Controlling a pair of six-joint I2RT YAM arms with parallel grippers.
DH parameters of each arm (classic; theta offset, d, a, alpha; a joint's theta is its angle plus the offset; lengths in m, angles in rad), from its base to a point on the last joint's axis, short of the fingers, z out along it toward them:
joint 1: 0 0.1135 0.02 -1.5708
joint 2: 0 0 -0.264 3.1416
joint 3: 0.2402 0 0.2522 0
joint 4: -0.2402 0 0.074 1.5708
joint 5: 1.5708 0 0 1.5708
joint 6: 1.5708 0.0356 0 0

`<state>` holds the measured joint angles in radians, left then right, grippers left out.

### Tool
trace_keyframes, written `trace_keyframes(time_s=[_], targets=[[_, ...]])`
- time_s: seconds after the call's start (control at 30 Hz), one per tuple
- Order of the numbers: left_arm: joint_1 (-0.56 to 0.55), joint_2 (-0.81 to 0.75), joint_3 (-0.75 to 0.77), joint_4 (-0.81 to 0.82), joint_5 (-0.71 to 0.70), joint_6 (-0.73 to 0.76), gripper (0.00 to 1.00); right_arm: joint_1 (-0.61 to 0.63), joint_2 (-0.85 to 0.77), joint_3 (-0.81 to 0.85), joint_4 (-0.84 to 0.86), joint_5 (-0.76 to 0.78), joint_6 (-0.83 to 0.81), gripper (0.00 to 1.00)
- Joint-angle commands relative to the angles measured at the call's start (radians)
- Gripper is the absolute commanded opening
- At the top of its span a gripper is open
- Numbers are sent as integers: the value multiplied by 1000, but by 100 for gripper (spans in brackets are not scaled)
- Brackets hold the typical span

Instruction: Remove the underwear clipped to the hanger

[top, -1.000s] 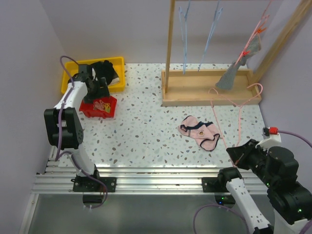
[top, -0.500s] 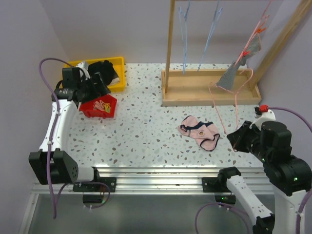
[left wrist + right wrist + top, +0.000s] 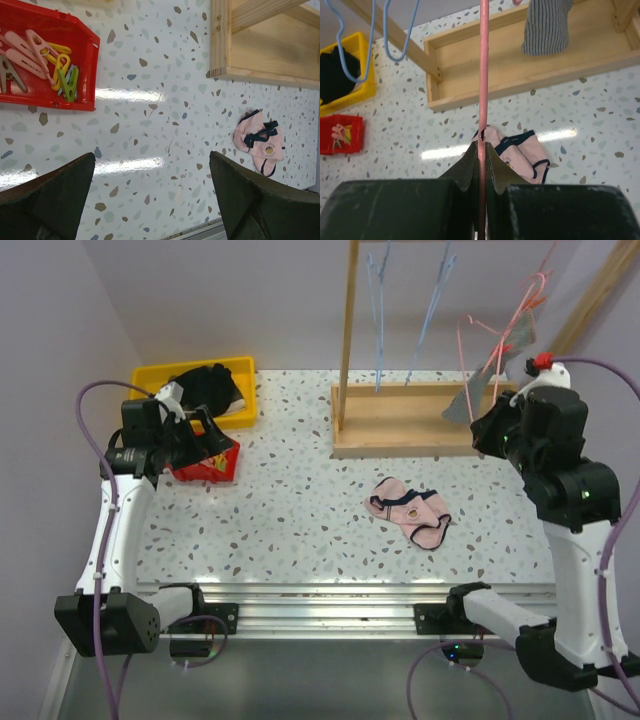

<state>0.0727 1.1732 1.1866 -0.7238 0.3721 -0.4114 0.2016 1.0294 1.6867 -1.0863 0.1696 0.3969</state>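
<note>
My right gripper [image 3: 481,146] is shut on the thin pink hanger [image 3: 483,75], held high over the right of the table in the top view [image 3: 497,425]. The grey striped underwear [image 3: 488,380] hangs clipped to another pink hanger above the wooden tray, and shows in the right wrist view [image 3: 546,25]. The pale pink underwear with dark trim [image 3: 408,508] lies loose on the table, also in the left wrist view [image 3: 259,141] and the right wrist view [image 3: 520,155]. My left gripper [image 3: 152,195] is open and empty above the table, right of the red bin; it also shows in the top view [image 3: 195,440].
A red bin [image 3: 205,462] of clothes pegs [image 3: 45,60] sits at the left. A yellow bin [image 3: 160,380] holds a black clothing heap [image 3: 210,388]. A wooden rack with a tray base [image 3: 400,425] stands at the back, with blue hangers [image 3: 380,310] on it.
My right arm has risen and lifted the pink hanger higher. My left arm has swung out from over the red bin.
</note>
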Motion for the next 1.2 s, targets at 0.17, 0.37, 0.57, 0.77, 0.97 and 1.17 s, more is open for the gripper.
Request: trace_keyframes(time_s=[0.17, 0.37, 0.57, 0.77, 0.97, 1.17], targets=[[10, -72, -59, -6, 47, -23, 100, -4, 211, 142, 308, 173, -88, 0], [10, -95, -102, 24, 71, -29, 100, -4, 348, 238, 374, 169, -127, 0], [9, -87, -116, 41, 82, -26, 100, -5, 483, 370, 357, 148, -139, 0], [10, -73, -105, 44, 82, -24, 100, -5, 607, 493, 260, 123, -136, 0], [10, -63, -76, 44, 99, -23, 100, -4, 580, 467, 184, 139, -112, 4], [10, -52, -58, 52, 129, -9, 100, -5, 460, 380, 158, 108, -95, 42]])
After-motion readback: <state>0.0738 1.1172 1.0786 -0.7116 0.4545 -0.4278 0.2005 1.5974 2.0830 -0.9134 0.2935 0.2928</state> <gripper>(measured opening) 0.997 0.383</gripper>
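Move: The right hand grips the empty pink hanger; the rack's top rail is about 23 cm ahead and 18 cm above. The nearest blue hanger is some 22 cm ahead, 10 cm left and 8 cm up; the grey striped underwear is 15 cm ahead, 5 cm right and 5 cm lower. The removed pink underwear lies 38 cm below, 3 cm left. From the left hand the rail spot is 16 cm ahead, 52 cm right, 34 cm up. Right hand carries the hanger 20 cm forward onto the rail, eases back 2 cm and opens, letting go. ##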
